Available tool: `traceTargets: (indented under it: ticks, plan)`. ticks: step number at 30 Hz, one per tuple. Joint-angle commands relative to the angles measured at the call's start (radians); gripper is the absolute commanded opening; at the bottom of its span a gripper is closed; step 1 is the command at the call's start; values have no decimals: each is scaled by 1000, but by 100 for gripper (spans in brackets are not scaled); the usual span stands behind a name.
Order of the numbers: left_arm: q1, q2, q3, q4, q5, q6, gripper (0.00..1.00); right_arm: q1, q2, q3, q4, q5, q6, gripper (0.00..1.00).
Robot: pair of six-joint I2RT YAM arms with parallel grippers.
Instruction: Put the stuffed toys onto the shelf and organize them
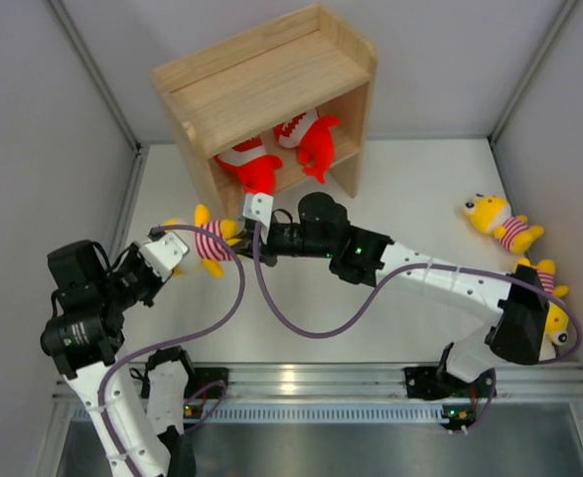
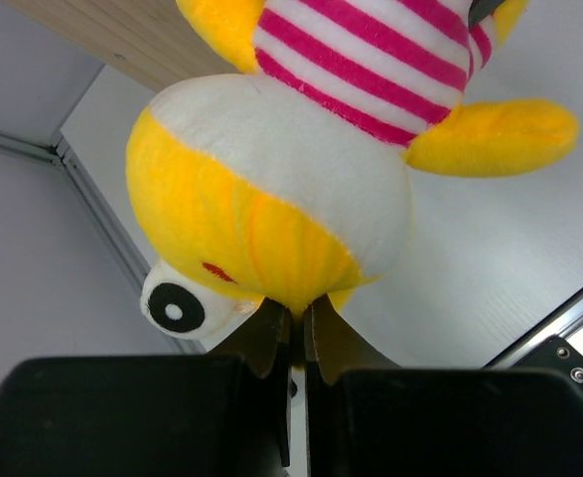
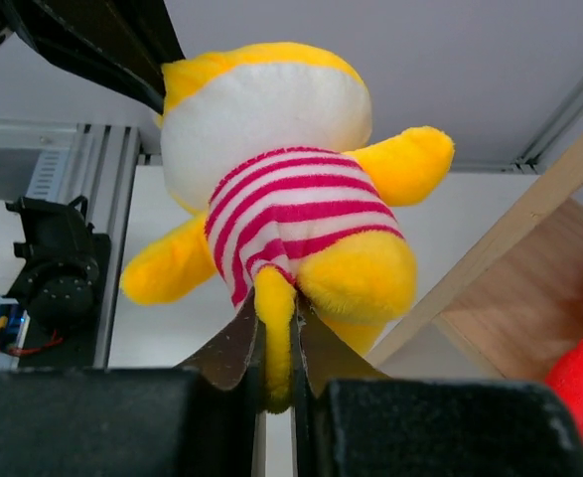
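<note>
A yellow stuffed toy in a red-and-white striped shirt (image 1: 210,237) hangs between both grippers, just in front of the wooden shelf (image 1: 261,75). My left gripper (image 1: 177,245) is shut on the top of its head (image 2: 261,229). My right gripper (image 1: 256,211) is shut on one thin yellow limb of it (image 3: 274,308). Two red fish-like toys (image 1: 254,164) (image 1: 313,139) lie on the shelf's lower tier. Two more yellow striped toys lie at the right, one on the table (image 1: 502,223) and one (image 1: 552,298) partly behind the right arm.
The shelf's side panel and lower board show at the right of the right wrist view (image 3: 529,288). Grey enclosure walls stand on both sides. An aluminium rail (image 1: 311,383) runs along the near edge by the arm bases.
</note>
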Motion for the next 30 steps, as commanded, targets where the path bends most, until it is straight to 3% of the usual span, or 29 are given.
traceTargets:
  ticks: [1, 5, 6, 8, 13, 16, 22, 30]
  plan:
    - [-9, 10, 81, -149, 94, -43, 3, 15, -94, 5, 111, -7, 81, 0]
    - [-9, 39, 215, -149, -30, -191, 68, 17, -227, -9, 44, 110, 109, 0]
    - [-9, 48, 253, -147, -55, -227, 71, 15, -249, -9, 21, 171, 116, 0]
    - [-9, 73, 373, -147, -99, -323, 97, 15, -307, -2, 7, 242, 126, 0]
    - [-9, 130, 647, -128, -192, -489, 98, 14, -352, 95, -54, 478, 127, 0]
    - [-9, 147, 701, -80, -292, -562, 99, 12, -330, 193, -59, 623, 124, 0]
    - [-9, 134, 605, -9, -446, -588, 98, -38, -90, 483, -18, 783, 164, 0]
    - [-30, 111, 530, -5, -469, -562, 99, -89, 219, 761, 67, 1013, 214, 0]
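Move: The yellow toy is stretched between the hands, its middle about 6 cm to the right hand's left and level with it. From that hand the shelf's top board is centred some 25 cm ahead, 7 cm right and 10 cm higher; in the compartment below it the nearer red shark is about 18 cm ahead and 4 cm right, 8 cm lower. From the left hand the toy's middle is about 5 cm right and 2 cm ahead, the top board some 27 cm ahead, 18 cm right and 12 cm up. The left fingers open wide and let go of the toy's head, while the right keeps its pinch on a leg and carries the toy up some 25 cm, first drifting right, then swinging about 15 cm forward towards the shelf's top board, wrist turning clockwise until the fingers point forward and slightly up. The left hand rises and draws back, then sinks a little as it shifts left. ##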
